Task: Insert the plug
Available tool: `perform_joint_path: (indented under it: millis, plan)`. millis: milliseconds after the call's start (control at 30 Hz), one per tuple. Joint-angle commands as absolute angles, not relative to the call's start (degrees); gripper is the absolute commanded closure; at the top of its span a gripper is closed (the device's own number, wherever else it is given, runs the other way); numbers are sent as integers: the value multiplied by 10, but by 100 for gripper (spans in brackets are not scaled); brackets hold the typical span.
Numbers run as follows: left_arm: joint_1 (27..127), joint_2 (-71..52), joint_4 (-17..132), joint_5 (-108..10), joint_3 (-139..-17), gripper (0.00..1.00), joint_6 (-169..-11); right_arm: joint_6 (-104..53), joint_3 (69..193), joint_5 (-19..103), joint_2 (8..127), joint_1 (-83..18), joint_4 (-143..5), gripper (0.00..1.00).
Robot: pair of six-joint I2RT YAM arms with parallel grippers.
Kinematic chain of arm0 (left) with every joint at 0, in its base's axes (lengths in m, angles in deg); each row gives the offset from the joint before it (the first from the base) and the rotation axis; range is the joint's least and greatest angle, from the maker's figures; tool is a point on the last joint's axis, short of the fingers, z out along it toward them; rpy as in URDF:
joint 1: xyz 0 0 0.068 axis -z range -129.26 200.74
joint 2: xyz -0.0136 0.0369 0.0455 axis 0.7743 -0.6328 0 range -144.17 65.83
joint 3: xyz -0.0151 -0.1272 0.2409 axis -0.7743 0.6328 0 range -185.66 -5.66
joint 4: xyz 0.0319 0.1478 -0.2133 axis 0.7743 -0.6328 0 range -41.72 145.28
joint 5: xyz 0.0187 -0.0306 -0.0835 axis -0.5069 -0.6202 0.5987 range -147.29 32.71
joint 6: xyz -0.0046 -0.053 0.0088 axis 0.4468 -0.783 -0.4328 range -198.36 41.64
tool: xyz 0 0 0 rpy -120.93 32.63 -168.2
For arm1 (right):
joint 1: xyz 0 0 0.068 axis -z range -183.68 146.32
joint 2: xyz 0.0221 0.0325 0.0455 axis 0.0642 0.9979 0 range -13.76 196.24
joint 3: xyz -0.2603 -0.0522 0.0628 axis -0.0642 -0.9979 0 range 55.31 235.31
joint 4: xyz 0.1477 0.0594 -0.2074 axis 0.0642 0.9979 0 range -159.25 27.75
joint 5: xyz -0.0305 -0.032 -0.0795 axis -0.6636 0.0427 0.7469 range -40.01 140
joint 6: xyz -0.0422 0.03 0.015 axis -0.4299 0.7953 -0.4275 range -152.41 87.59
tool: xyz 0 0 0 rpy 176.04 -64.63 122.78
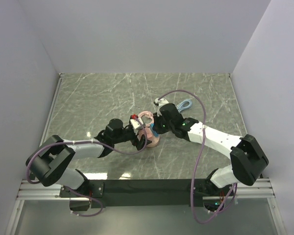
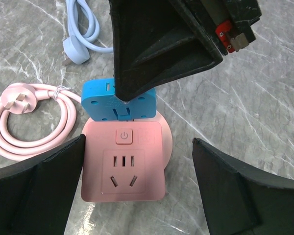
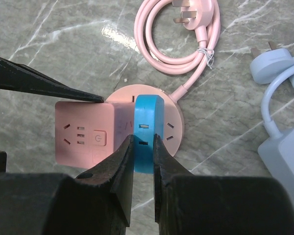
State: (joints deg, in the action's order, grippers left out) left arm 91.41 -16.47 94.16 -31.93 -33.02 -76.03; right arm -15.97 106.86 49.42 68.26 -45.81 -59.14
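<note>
My right gripper (image 3: 143, 147) is shut on the small bright blue plug (image 3: 148, 122). It holds the plug edge-on against one face of the pink cube (image 3: 88, 137), over the cube's round pink part (image 3: 172, 128). Whether the prongs are in a socket is hidden. From the left wrist, the blue plug (image 2: 118, 100) sits just above the pink cube (image 2: 122, 166), whose socket face looks at the camera. My left gripper (image 2: 137, 171) is open around the cube, its left finger (image 2: 44, 191) at the cube's side and the right one well apart. From above, both grippers meet at the cube (image 1: 152, 140).
The cube's pink cord (image 3: 179, 36) lies coiled beyond it with its plug. A pale-blue power strip (image 3: 284, 161) and its pale cord and plug (image 3: 272, 63) lie to the right. The grey walls (image 1: 19, 73) close the marbled table on three sides.
</note>
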Motion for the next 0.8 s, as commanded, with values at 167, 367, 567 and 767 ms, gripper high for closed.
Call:
perform_joint_path:
  millis: [167,367,567,767]
  plan:
    - [912,-173,935,-323,-339,9,-754,-137,1077,460,694,-462,-589,100]
    - [912,-190,916,-346,-348,11,-755,-132,1069,453,702,-463,-596,100]
    - [912,-201,918,-343,-354,18,-759,-130,1066,444,712,-466,-600,100]
    - [912,-226,905,-343,-369,56,-759,-126,1061,437,717,-469,-605,100]
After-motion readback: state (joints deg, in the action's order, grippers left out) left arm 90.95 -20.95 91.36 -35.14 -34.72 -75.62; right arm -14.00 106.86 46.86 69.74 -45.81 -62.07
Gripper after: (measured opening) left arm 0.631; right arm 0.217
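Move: The pink cube sits between the left hand's wide-open fingers, its middle about 3 cm below and 1 cm ahead of the hand point, level with it sideways. From that hand the blue adapter is 3 cm ahead, 4 cm right and 3 cm lower; the pink coil is 10 cm ahead. The right hand already grips the adapter over the round pink base, whose middle is 5 cm below, 2 cm left and 1 cm back; from it the cube is 3 cm back and 4 cm left. The left fingers come to grip the pink cube by its forward and rear sides: the hand first sinks about 3 cm around it, tilting slightly, then eases 1 cm forward while the fingers close by about a third of their range. Meanwhile the right hand keeps its grip on the blue adapter and shifts it some 1.5 cm left at unchanged height, along with the base. ##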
